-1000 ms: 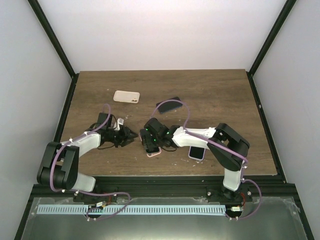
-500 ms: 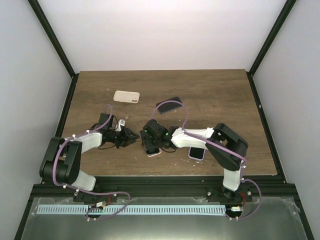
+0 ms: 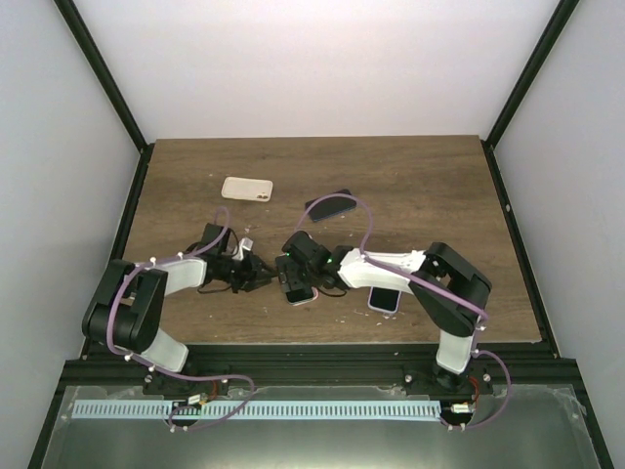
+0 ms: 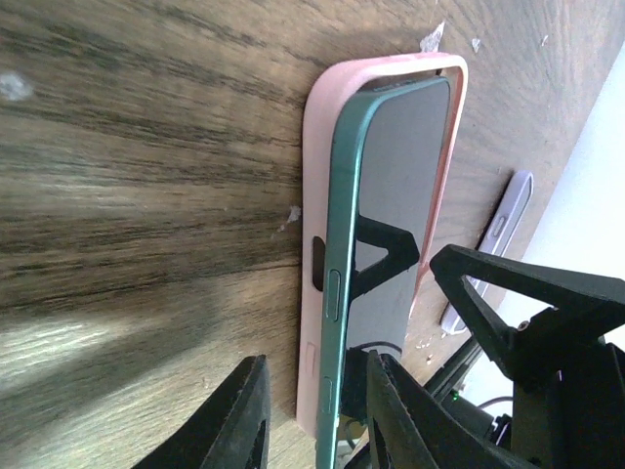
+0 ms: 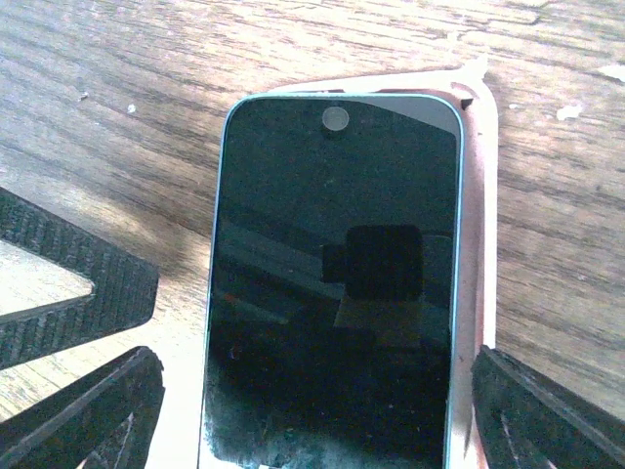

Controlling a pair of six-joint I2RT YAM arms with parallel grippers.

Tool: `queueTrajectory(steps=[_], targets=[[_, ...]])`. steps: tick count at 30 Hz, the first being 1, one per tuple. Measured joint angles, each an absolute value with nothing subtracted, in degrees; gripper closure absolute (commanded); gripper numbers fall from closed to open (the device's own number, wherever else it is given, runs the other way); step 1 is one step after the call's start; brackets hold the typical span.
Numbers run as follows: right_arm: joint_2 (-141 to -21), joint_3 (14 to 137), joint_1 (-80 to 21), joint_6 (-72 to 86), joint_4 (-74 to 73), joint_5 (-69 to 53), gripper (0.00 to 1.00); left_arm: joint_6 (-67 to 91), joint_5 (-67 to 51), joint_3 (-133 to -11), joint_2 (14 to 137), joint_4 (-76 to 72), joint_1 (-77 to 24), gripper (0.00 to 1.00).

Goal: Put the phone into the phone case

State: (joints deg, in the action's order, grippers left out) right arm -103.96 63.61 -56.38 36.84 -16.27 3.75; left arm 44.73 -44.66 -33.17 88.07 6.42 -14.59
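Observation:
The teal phone [image 5: 337,283] lies screen up in the pink phone case [image 5: 477,225] on the table, near the middle front in the top view [image 3: 301,294]. In the left wrist view the phone's long edge [image 4: 344,264] stands a little above the case wall [image 4: 314,195], while its far side sits lower. My right gripper [image 5: 317,415] is open, with one finger on each side of the phone and case. My left gripper [image 4: 317,420] is part open, and its fingertips straddle the near raised edge of the phone and case. The two grippers [image 3: 256,277] [image 3: 293,281] meet over the phone.
A beige case [image 3: 246,188] lies at the back left and a dark phone [image 3: 329,205] at the back centre. A lilac phone [image 3: 384,299] lies right of the pink case, under the right arm, and shows in the left wrist view [image 4: 488,244]. White crumbs dot the wood.
My left gripper has moved right, up to the pink case and phone. My right gripper has stayed over the phone, shifting only slightly.

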Motion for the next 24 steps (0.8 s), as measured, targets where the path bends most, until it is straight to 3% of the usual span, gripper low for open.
queueTrajectory(steps=[11,19,24], targets=[[-100.03,56.18,-51.20,35.64,-11.51,-0.10,0.42,45.17,-43.38,-33.34,88.27,5.96,-17.45,0.76],[-100.22,54.04,-49.58,35.88,-7.92,-4.69,0.55,46.06,-42.30,-34.02,89.34,5.50,-18.81,0.85],[-100.36,52.80,-49.50,37.12,-4.43,-8.14,0.57,45.50,-40.93,-35.16,89.73,6.13,-18.81,0.92]])
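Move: The right hand, open, straddles the phone, whose middle is about level with its fingertips and 1 cm below, with the pink case roughly 2 cm below. The black phone lies some 19 cm ahead and 9 cm right of this hand, the purple-cased phone about 24 cm right and 6 cm back. From the left hand, the phone is some 6 cm right, 1 cm back and 1 cm lower, with the pink case just under it. Right hand goes 4 cm right, 2 back left, half-closing; left closes, moving 1.5 cm to the phone's left edge. ##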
